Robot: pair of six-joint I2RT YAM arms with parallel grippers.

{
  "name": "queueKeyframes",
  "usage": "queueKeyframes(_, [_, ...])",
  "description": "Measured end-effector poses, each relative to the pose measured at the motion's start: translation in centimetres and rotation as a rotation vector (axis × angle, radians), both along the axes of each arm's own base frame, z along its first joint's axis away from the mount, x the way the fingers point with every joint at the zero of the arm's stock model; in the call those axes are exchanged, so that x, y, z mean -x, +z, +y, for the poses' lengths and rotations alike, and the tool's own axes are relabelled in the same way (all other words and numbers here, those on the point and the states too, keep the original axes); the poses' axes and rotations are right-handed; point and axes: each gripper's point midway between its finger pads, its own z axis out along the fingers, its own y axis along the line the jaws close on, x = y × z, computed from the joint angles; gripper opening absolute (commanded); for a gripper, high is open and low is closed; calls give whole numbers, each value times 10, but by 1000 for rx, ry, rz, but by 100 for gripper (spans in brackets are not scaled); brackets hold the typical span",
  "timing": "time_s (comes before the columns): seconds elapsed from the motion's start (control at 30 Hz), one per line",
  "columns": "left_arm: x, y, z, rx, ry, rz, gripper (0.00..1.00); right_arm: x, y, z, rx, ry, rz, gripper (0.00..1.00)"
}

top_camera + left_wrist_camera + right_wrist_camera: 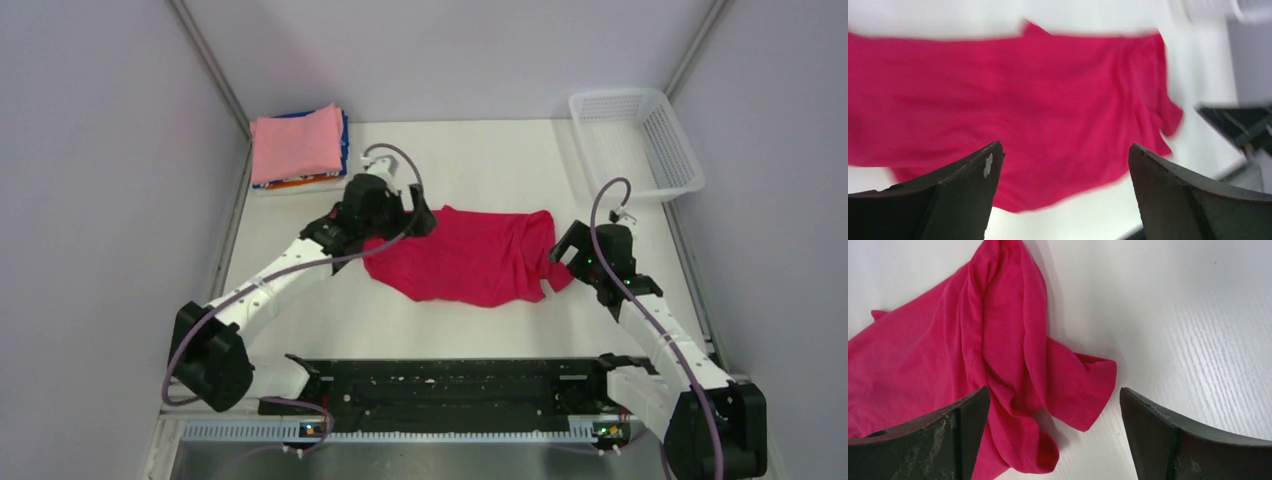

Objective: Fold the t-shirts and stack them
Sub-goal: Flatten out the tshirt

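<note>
A crimson-red t-shirt (465, 255) lies crumpled and spread across the middle of the white table (480, 160). My left gripper (420, 217) hovers at its left end, open, with nothing between the fingers. In the left wrist view the red t-shirt (1023, 90) spreads below the open left gripper (1064, 147). My right gripper (562, 252) is at the shirt's bunched right end, open and empty. The right wrist view shows a rumpled sleeve of the red t-shirt (998, 340) under the right gripper (1054, 390). A stack of folded t-shirts with a pink one (298, 143) on top sits at the back left.
A white mesh basket (680, 150) stands at the back right corner. A black rail (450, 385) runs along the near edge between the arm bases. Grey walls close in both sides of the table.
</note>
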Motion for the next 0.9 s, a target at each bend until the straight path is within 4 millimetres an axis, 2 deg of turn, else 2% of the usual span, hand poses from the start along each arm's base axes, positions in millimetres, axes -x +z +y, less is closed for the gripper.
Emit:
queueKeyframes(0.07, [26, -12, -41, 48, -144, 32, 99, 1, -4, 5, -19, 23, 14, 99])
queueKeyframes(0.13, [56, -46, -74, 69, -269, 132, 99, -3, -7, 15, -50, 62, 13, 99])
queueKeyframes(0.17, [67, -65, -81, 68, -298, 186, 99, -4, -9, 20, -68, 84, 15, 99])
queueKeyframes(0.2, [78, -92, -85, 59, -314, 265, 99, -6, -11, 24, -84, 102, 15, 99])
queueKeyframes(0.3, [98, -151, -75, 11, -280, 443, 99, -10, -21, 38, -133, 159, 32, 99])
queueKeyframes(0.33, [101, -160, -73, 15, -265, 480, 99, -11, -24, 43, -147, 176, 38, 99])
queueKeyframes(0.4, [87, -154, -74, 38, -235, 446, 99, -12, -31, 50, -164, 201, 55, 99])
queueKeyframes(0.47, [78, -158, -69, 51, -198, 460, 99, -14, -38, 58, -171, 225, 67, 99])
queueKeyframes(0.6, [45, -157, -54, 105, -112, 462, 99, -11, -49, 76, -170, 280, 94, 99])
queueKeyframes(0.73, [-10, -154, -22, 142, 23, 449, 99, -9, -48, 96, -180, 326, 85, 99])
queueKeyframes(0.9, [-74, -150, 18, 49, 179, 435, 99, 8, -50, 133, -184, 409, 76, 99])
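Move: From my left hand the shirt's middle is about 10 cm to the right, some 3 cm back and 16 cm below; the folded stack is roughly 20 cm ahead and 27 cm left. Under my right hand the shirt's right sleeve is about 3 cm back, level sideways and 6 cm down. From that hand the shirt's middle is some 22 cm left and 3 cm ahead, while the basket is 27 cm ahead and 20 cm right. With wide-open fingers I drop my left hand some 15 cm, back and right onto the shirt's near middle, tipping it about 25 degrees further down, then sweep it low about 17 cm forward and 9 cm left, dragging cloth. My right hand sinks 5 cm and slides 13 cm left, turning about 20 degrees counter-clockwise, a finger pushing the right sleeve end along. ##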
